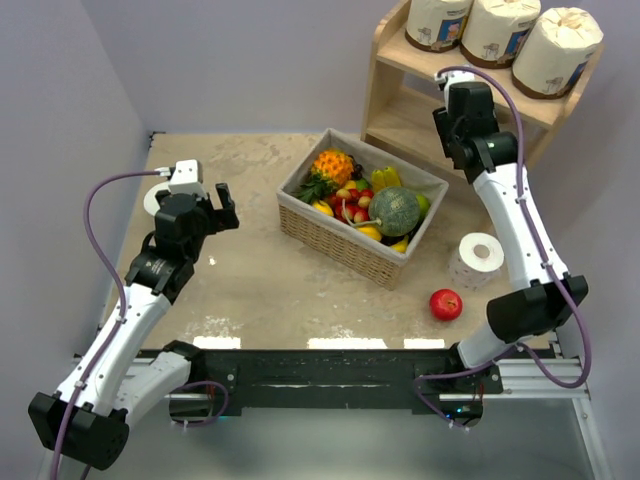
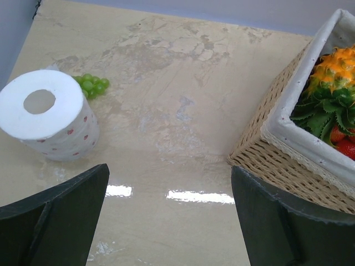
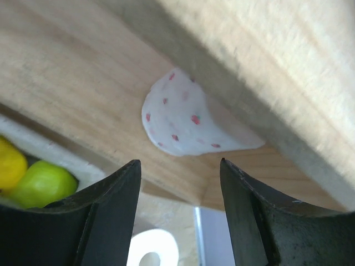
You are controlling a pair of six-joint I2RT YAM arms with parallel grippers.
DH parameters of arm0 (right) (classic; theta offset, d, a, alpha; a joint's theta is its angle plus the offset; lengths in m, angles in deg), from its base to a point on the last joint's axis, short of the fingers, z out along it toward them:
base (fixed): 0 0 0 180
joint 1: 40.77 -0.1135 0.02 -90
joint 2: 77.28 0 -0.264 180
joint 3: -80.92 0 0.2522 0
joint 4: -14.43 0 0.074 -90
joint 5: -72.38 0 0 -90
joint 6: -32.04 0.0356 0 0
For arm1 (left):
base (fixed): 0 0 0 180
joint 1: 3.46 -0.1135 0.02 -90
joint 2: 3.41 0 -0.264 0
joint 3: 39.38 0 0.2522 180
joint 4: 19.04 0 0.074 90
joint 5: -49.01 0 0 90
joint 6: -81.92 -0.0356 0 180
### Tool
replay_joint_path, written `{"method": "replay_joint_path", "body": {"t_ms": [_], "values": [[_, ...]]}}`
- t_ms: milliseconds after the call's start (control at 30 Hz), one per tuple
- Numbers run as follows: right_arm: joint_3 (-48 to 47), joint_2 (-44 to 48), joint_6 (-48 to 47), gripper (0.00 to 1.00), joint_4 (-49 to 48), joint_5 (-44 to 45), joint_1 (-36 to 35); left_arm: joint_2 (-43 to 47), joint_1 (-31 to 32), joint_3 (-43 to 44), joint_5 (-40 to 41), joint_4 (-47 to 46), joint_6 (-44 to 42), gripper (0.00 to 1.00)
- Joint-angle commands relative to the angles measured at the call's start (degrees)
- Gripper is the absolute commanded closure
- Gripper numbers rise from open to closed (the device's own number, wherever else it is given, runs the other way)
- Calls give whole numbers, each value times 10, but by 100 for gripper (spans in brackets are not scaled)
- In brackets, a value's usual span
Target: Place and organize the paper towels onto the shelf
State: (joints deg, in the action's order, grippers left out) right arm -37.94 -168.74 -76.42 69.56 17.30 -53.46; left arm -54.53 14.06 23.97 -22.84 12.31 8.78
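Three cream-wrapped paper towels [image 1: 500, 30] stand in a row on the top tier of the wooden shelf [image 1: 392, 122]. A bare white roll with pink dots [image 3: 183, 122] rests on the lower tier, under the upper board. My right gripper [image 3: 180, 166] is open just short of that roll, with nothing between its fingers. Another bare roll [image 1: 477, 258] stands on the table right of the basket. A third bare roll [image 2: 47, 119] stands at the table's left, ahead and to the left of my open left gripper [image 2: 169, 169], which hangs empty over the table.
A wicker basket [image 1: 340, 238] full of fruit sits mid-table, close to my left gripper's right finger [image 2: 277, 221]. Green grapes [image 2: 91, 85] lie behind the left roll. A red apple [image 1: 446, 304] lies near the right arm's base.
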Motion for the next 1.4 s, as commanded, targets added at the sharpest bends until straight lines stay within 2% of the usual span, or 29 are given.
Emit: {"method": "replay_joint_path", "body": {"t_ms": [0,133,267,367,433,600,700,900,1067,1267,1367], "values": [[-8,52,94,38,75,-52,0,10,-2,-5,-12,-26,0,3],[33,94,155,39,111,-56,0,12,-1,-5,-23,-27,4,3],[81,130,255,41,123,-61,0,14,-2,-5,-36,-29,6,3],[116,147,314,41,153,-119,1,16,-2,-7,-38,-27,7,3],[158,170,344,40,157,-121,0,18,-1,-7,-41,-27,9,3],[268,232,435,40,110,-142,0,22,0,-8,-51,-32,11,3],[327,243,489,40,105,-101,1,24,-1,-8,-51,-30,11,3],[351,223,545,41,116,3,18,34,-1,-12,-48,-31,12,3],[374,212,546,41,85,-46,79,32,-1,-11,-48,-31,12,3],[399,200,562,38,59,-56,102,30,0,-12,-48,-30,12,3],[413,191,568,34,40,-56,107,31,0,-11,-45,-29,11,3]]}}
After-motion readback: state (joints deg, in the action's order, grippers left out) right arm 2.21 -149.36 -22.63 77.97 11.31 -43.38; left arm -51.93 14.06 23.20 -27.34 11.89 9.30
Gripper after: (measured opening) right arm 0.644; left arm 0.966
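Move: The next paper towel roll stands on the table some 15 cm back from the right hand, about 3 cm to its right and 29 cm below. The red apple is roughly 8 cm nearer the base than that roll and 6 cm to its left; the fruit basket's middle is about 24 cm to the hand's left and 3 cm back. The roll just shelved stands about 7 cm ahead, 4 cm right and 4 cm lower. For the left hand, the table roll lies about 58 cm right, 4 cm back. Touching nothing new, the right hand heads for the paper towel roll on the table: first level and back out of the shelf, then down as it keeps backing, ending about 14 cm back and 19 cm lower with a slight late swing right. The wrist rolls left side up and turns clockwise, some 35 degrees each, tipping the half-open fingers down just above the roll. ##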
